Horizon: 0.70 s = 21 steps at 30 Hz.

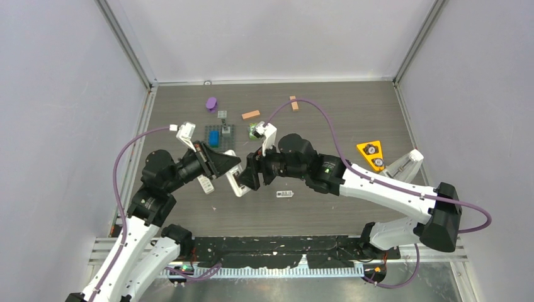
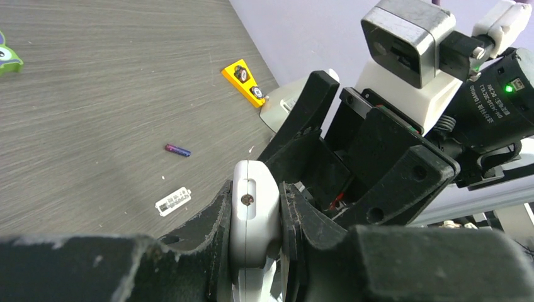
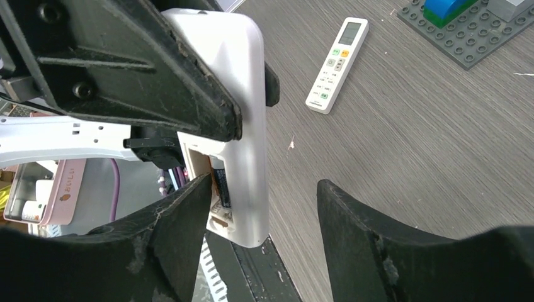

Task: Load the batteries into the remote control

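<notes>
My left gripper (image 2: 255,192) is shut on a white remote control (image 2: 254,220) and holds it off the table, end-on in the left wrist view. My right gripper (image 3: 264,185) stands open astride the remote's (image 3: 242,126) lower end. Its left finger (image 3: 182,214) is against the open battery compartment, its right finger apart from the remote's back. A dark battery (image 3: 219,185) sits in that compartment. A purple battery (image 2: 177,150) lies on the table. In the top view both grippers meet at the remote (image 1: 234,180) near the middle of the table.
A white battery cover (image 1: 284,194) lies on the table. A second remote (image 3: 337,65) lies beside a grey brick plate (image 3: 478,38). There are also a yellow triangular piece (image 1: 371,155), two orange-tan blocks (image 1: 250,114), a purple object (image 1: 211,103) and a green toy (image 2: 7,60).
</notes>
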Available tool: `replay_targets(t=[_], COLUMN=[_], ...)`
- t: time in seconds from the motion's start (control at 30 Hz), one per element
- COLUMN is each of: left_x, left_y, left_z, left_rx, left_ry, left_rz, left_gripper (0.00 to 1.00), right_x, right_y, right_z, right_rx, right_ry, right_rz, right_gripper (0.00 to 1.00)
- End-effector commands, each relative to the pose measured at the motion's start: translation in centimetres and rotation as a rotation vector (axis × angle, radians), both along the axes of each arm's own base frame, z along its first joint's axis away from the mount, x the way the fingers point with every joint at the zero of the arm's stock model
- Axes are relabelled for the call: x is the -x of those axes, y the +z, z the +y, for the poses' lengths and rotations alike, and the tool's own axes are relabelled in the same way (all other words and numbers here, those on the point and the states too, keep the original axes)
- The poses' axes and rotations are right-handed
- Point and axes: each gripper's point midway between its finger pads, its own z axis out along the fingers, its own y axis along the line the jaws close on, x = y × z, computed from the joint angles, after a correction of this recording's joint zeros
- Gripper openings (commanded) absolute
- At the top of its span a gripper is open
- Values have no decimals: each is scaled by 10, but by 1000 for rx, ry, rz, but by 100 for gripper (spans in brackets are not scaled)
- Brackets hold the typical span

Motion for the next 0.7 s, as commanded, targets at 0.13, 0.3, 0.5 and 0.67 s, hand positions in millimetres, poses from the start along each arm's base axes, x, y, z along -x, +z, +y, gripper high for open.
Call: replay_targets(t=[0.13, 0.3, 0.5, 0.67], left_x=[3, 1, -1, -2], left_y=[20, 21, 20, 21], left_z=[-3, -3, -2, -1], left_rx=[45, 68, 65, 65], left_ry=[-28, -21, -4, 1], left_rz=[-78, -67, -59, -58], left_gripper=[0, 0, 0, 0], right_x=[-13, -19, -24, -21], right_y=[22, 17, 5, -2], right_z=[7, 4, -1, -3], right_rx=[-30, -9, 19, 29], right_ry=[-50, -102, -146, -134], right_rz=[-33, -31, -17, -16], right_gripper=[60, 54, 41, 36])
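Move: My right hand's open fingers straddle the lower end of the remote control that my left hand holds; its battery compartment sits about 1 cm back and 1 cm to the left of my right hand. From my left hand that compartment lies some 5 cm back, 1 cm right and 3 cm below. On the table, about 22 cm below my right hand, the battery cover lies 12 cm right and 3 cm ahead, the second remote 16 cm left and 7 cm ahead. I close my right fingers across the remote's lower end, from well apart to a bit over half that gap, easing barely 1 cm forward and left as they come in. One pad meets the battery side, the other the opposite face, and the grip starts to tighten. My left hand keeps its pinch higher up and holds the remote nearly still. ##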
